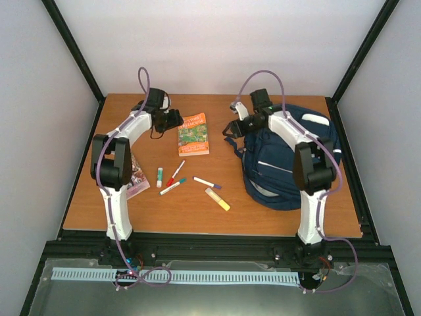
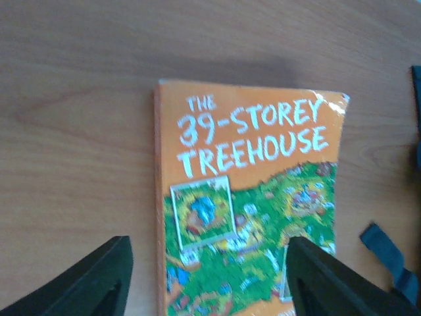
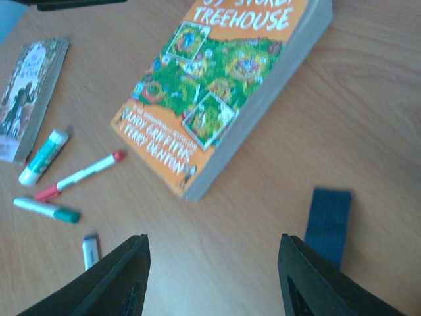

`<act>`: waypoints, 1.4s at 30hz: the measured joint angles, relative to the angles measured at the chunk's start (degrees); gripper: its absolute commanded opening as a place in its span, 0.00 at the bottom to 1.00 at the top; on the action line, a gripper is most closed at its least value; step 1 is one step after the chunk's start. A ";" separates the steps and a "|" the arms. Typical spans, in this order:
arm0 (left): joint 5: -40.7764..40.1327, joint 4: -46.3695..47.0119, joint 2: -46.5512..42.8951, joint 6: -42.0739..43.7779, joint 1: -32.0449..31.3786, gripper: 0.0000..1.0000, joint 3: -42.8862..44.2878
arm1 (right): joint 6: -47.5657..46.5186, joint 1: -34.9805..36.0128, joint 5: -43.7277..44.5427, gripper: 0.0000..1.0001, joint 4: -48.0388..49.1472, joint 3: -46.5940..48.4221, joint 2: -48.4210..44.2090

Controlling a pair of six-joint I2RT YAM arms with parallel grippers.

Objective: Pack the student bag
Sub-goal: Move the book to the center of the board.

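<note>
The student bag (image 1: 289, 161), a navy-blue backpack with white stripes, lies on the right of the table, and one dark strap (image 3: 327, 224) trails out to its left. My right gripper (image 1: 231, 125) hovers beside the bag's left edge, open (image 3: 214, 263) over bare wood, the strap just right of its right finger. An orange paperback (image 1: 194, 133) lies flat at the back centre. My left gripper (image 1: 172, 118) is open (image 2: 209, 263) above that paperback (image 2: 247, 197), its fingers straddling the cover's left edge and holding nothing.
A second, darker book (image 1: 137, 174) lies partly under the left arm. In the middle are a glue stick (image 1: 159, 176), red marker (image 1: 175, 173), green marker (image 1: 172, 186), purple-capped marker (image 1: 207, 183) and yellow highlighter (image 1: 218, 199). White walls enclose the table.
</note>
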 measured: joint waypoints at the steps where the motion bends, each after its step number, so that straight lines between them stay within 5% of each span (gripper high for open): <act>1: -0.04 0.09 1.09 -0.28 0.31 0.62 1.25 | 0.50 0.50 -0.35 0.54 -0.55 2.84 2.43; 11: 1.38 -0.81 13.51 -0.94 0.90 0.54 8.96 | 3.61 2.45 -2.21 0.52 -4.50 16.44 18.34; 25: 3.19 2.89 11.21 -2.29 -2.67 0.40 3.69 | 5.46 3.06 -10.32 0.57 -7.02 18.58 23.41; 30: 3.06 5.31 9.38 -3.32 -5.18 0.40 0.02 | 6.97 3.19 -9.64 0.49 -6.97 18.71 23.41; 34: 1.86 9.09 6.75 -6.49 -6.43 0.38 -5.05 | 8.87 3.04 -7.50 0.33 -6.01 16.17 23.15; 42: 1.27 13.20 0.13 -9.57 -8.94 0.38 -15.80 | 11.32 3.13 -7.28 0.32 -2.45 0.37 14.56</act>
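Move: The treehouse book lies some 7 cm to the right of the left hand, about level with it fore and aft and 9 cm below. From the right hand it is roughly 14 cm left, 7 cm ahead and 12 cm down. The red marker is about 16 cm back and 1 cm right of the left hand, the blue marker about 21 cm back and 13 cm right. The backpack's middle is roughly 24 cm right and 6 cm back of the right hand. The left hand edges forward and sinks about 7 cm to the book's spine side, its fingers closing part way about that edge, while the right hand goes left and down some 11 cm to the page side, tipping its fingers down and back by some 25 degrees, and narrows its fingers there a little later. With the book between them, both hands then draw it back towards the robot and to the right at an even height, the left leading with the longer pull. ##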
